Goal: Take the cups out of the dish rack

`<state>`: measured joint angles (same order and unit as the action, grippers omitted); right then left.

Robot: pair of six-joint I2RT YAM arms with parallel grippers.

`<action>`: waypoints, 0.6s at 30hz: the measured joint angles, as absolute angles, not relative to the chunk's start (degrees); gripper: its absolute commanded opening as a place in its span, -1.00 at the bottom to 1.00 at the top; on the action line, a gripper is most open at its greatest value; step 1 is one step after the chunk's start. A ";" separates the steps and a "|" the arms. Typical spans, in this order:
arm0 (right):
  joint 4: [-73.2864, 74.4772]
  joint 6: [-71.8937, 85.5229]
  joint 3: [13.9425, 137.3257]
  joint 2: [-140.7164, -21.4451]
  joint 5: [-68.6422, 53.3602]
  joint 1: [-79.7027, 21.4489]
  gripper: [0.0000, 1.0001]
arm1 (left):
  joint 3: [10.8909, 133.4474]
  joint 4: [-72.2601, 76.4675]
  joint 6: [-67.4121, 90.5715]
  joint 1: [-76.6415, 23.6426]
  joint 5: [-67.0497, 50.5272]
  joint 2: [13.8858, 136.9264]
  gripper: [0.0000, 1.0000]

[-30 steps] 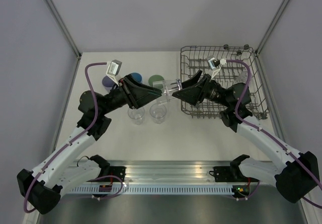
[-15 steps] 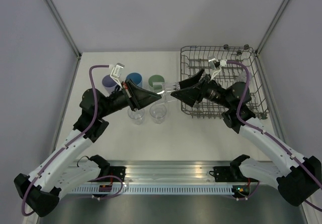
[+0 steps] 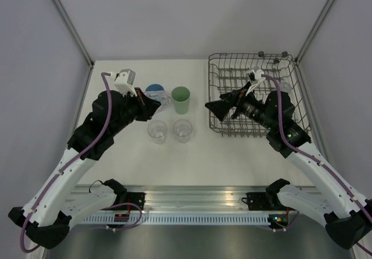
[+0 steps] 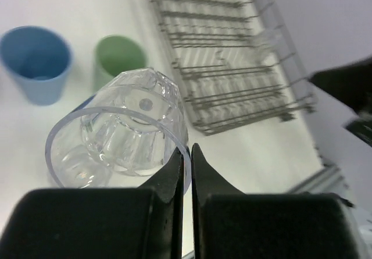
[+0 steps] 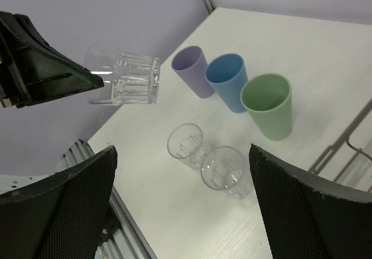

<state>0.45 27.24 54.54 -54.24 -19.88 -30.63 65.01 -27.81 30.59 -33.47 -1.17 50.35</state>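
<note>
My left gripper is shut on the rim of a clear ribbed glass, which it holds tilted in the air. From above, the glass hangs between the blue cup and the pale green cup. Two more clear glasses stand upright on the table. The lavender cup shows only in the right wrist view. My right gripper is open and holds nothing at the left edge of the grey wire dish rack. A clear glass seems to sit in the rack's far right.
The white table ends in grey walls at the back and sides. A metal rail with both arm bases runs along the near edge. Purple cables trail along both arms.
Both grippers met at the clear glass a second ago. The right gripper has let go, opened wide and drawn back to the rack. The left gripper has shut on the glass and carried it left.
</note>
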 measured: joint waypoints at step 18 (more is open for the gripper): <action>15.49 16.84 54.59 -49.89 -14.46 -30.63 0.95 | 69.67 -52.84 20.69 -19.59 8.16 73.45 -0.95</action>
<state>15.49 16.84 54.59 -49.89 -14.46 -30.63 69.67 -52.84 20.69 -19.59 8.16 73.45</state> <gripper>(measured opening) 0.978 0.048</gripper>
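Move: The clear cup in the left fingers goes to the open table left of the standing clear cups; that spot is some 3 cm ahead, 13 cm left and 28 cm below this hand. Level with the spot, the near clear cup stands 9 cm to its right and the far clear cup 19 cm to its right; the purple cup is 12 cm beyond the spot, 1 cm farther left. From the right hand the spot lies about 29 cm left, 2 cm ahead, 29 cm down. The clear cup, still pinched at its rim by the nearly shut left fingers, is lowered some 16 cm and carried about 10 cm left and a little forward towards the free spot beside the standing clear cups, while the wrist tips about 40 degrees further down and swings from pointing right to pointing forward. The empty right hand, staying open, sinks about 4 cm and draws 3 cm to the right. ##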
